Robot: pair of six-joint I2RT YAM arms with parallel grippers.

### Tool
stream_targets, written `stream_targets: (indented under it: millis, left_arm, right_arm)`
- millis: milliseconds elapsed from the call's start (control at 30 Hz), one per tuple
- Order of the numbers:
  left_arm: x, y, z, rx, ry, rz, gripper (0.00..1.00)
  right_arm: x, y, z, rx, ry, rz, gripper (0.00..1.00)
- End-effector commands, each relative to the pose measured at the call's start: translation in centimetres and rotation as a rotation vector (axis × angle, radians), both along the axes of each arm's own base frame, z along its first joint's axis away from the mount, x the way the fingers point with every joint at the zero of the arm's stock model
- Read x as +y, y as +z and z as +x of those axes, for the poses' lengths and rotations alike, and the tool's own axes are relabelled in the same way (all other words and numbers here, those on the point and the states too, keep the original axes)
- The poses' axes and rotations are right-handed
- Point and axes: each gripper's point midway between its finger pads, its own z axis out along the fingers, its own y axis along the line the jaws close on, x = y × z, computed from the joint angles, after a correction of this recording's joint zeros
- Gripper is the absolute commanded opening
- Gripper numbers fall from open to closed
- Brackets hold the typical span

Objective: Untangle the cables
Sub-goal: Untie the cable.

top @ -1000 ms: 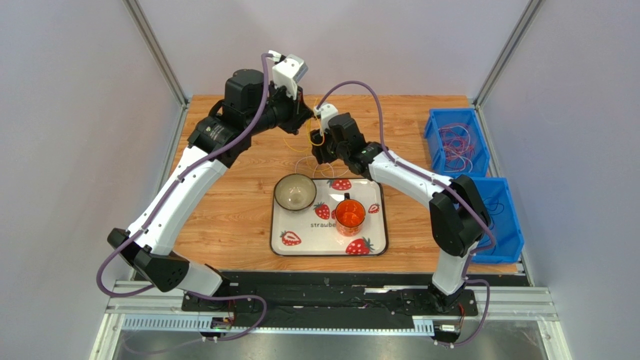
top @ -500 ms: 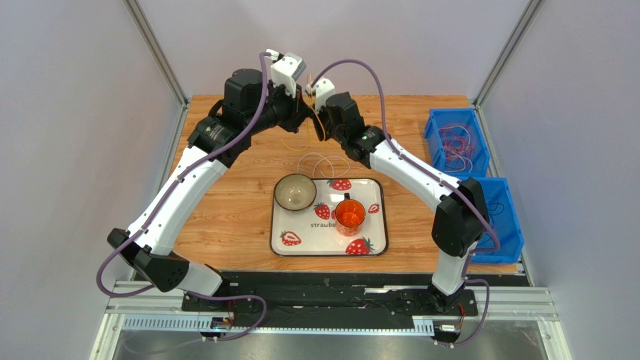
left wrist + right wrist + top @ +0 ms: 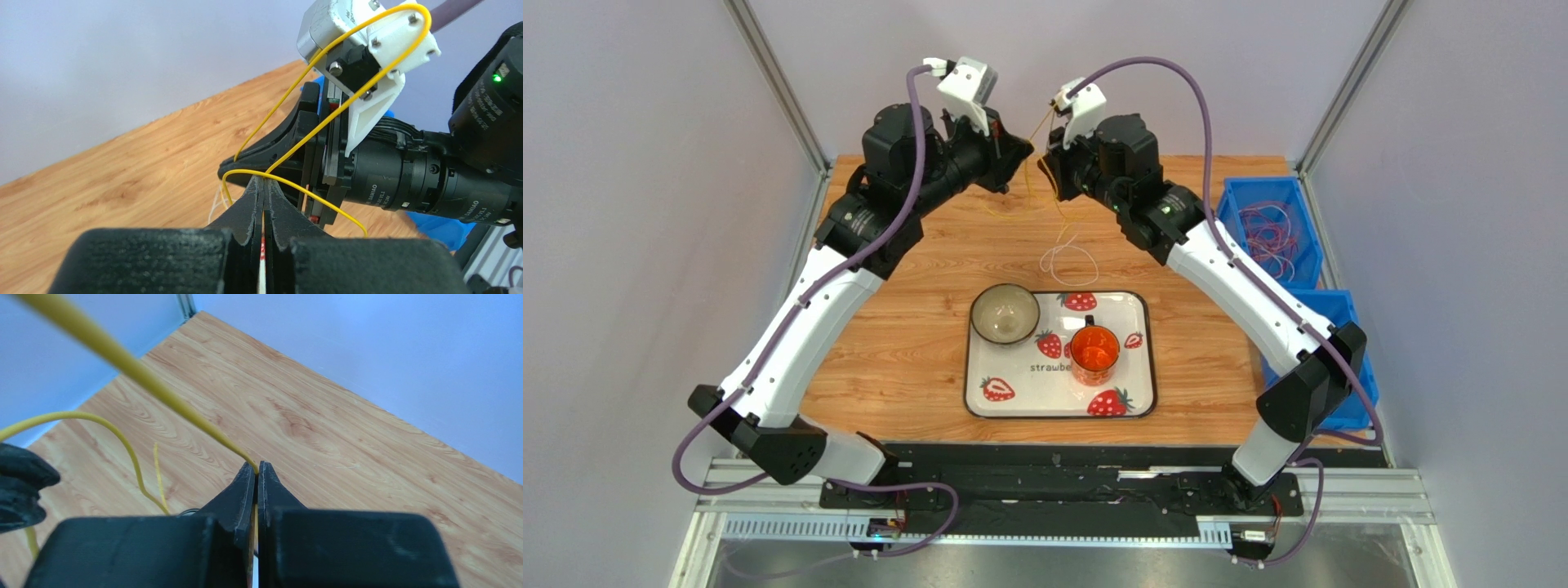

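Note:
A thin yellow cable is pinched by both grippers, high over the back of the table. My left gripper is shut on it, and the wire bends over its tips. Facing it tip to tip, my right gripper is shut on the same yellow cable, which also loops over the right wrist's white camera mount. In the top view the left gripper and the right gripper nearly touch. A pale cable loop hangs down to the wood beneath them.
A strawberry tray in the middle holds a bowl and an orange cup. Two blue bins stand on the right; the far bin holds purple and pink cables, and the near bin is partly behind the right arm.
The right gripper has shut on the yellow cable. Both arms have risen almost straight up. The pale loop is still on the wood just behind the tray.

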Motion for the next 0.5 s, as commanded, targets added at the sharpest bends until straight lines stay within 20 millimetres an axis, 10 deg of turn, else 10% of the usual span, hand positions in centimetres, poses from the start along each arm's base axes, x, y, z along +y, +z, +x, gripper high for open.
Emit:
stream_targets:
  millis: [0,167,467]
  left_arm:
    - [0.7,-1.0,0.6,0.051,0.047,-0.009,0.00]
    - [0.3,-3.8,1.9,0.118,0.052,0.003,0.00]
    - [-0.8,-7.1,4.1,0.227,0.056,0.006,0.00]
  right_arm:
    - [-1.7,11.7,-2.7,-0.105,0.099,0.302,0.00]
    - [-2.2,14.4,-2.8,-0.069,0.165,0.427,0.00]
    - [-3.1,12.8,-2.9,0.026,0.197,0.475,0.00]
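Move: Both hands already pinch the yellow cable in mid-air, its crossing right at the left fingertips. From the right hand that crossing lies about 5 cm back, 3 cm left and 6 cm above. The white cable on the table is some 45 cm below the left hand, 3 cm ahead and 6 cm right; from the right hand, 4 cm back, 2 cm right and 36 cm down. The bowl is roughly 6 cm back, 3 cm right and 43 cm below the left hand. Still pinching the yellow cable, the right hand climbs about 7 cm, rolling; the left rises 3, then dips forward. ##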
